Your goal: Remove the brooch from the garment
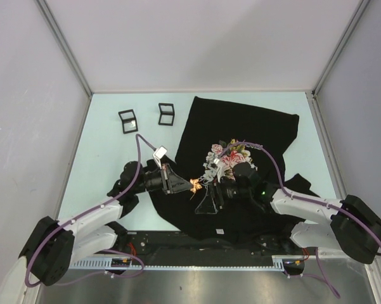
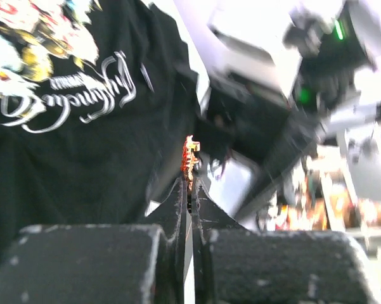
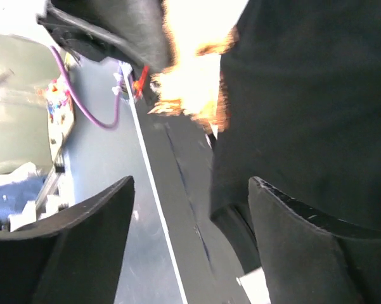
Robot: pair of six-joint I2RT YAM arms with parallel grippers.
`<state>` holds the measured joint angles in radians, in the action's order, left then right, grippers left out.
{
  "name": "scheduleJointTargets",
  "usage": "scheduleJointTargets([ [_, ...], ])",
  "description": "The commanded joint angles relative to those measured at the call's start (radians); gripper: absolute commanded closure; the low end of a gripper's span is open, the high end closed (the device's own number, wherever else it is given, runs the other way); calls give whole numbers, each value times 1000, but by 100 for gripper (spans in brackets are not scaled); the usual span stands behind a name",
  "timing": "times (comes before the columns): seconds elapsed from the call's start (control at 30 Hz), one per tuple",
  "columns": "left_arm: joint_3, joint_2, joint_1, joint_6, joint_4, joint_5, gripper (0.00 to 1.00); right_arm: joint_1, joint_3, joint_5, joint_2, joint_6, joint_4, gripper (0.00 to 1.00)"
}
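The garment [image 1: 241,126], a black T-shirt with a rose print and white cursive lettering, lies spread on the table; its lettering shows in the left wrist view [image 2: 63,158]. My left gripper [image 1: 189,185] is shut on the brooch [image 1: 195,185], a small orange-gold piece pinched at its fingertips [image 2: 190,155], over the shirt just left of the rose print. Right beside it, over the shirt's lower part, my right gripper [image 1: 208,201] stands open with nothing between its fingers [image 3: 191,183]; black cloth [image 3: 317,95] fills the right of its view.
Two small black-framed boxes [image 1: 127,120] [image 1: 166,114] stand at the back left of the table. A sleeve of the shirt lies under the left arm. The table's front rail [image 1: 196,259] runs along the near edge.
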<state>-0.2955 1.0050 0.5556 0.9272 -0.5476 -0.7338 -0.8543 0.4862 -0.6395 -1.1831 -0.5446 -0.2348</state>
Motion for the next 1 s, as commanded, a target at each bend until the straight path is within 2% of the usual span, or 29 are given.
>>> scheduleJointTargets([
  [0.0,12,-32,-5,111,-132,165,100,-34,-29,188,57,-139,-271,21],
  [0.13,9,-37,-5,153,-158,204,100,-43,-35,311,71,-178,-334,18],
  [0.23,-5,-22,-5,150,-140,232,100,-42,-26,322,40,-205,-380,18],
  [0.63,-22,87,-5,182,-264,261,100,-74,2,340,-26,-255,-472,18],
  [0.97,-27,124,-5,193,-281,255,100,-78,38,336,-15,-273,-439,21],
])
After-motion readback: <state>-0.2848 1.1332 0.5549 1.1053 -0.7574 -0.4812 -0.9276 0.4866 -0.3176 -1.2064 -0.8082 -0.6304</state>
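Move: The brooch is already pinched in the closed left fingertips, its middle about 2 cm to the right of the left hand point and 1 cm ahead. From the open, empty right hand it lies about 6 cm ahead, 2 cm to the left and 2 cm higher. The garment's flower print is some 14 cm ahead, 16 cm right and 15 cm below the left hand; its white lettering lies 6 cm ahead and 14 cm right of the left hand, just as low. Carry the pinched brooch about 5 cm forward with the left gripper, turning it some 15 degrees counter-clockwise, with a small rise that you take back by the end. Bring the wide-open right gripper up 7 cm in all, forward with the left one and then farther left, levelling its fingers and swinging them about 15 degrees clockwise, so they end on the brooch's base side without gripping anything. ##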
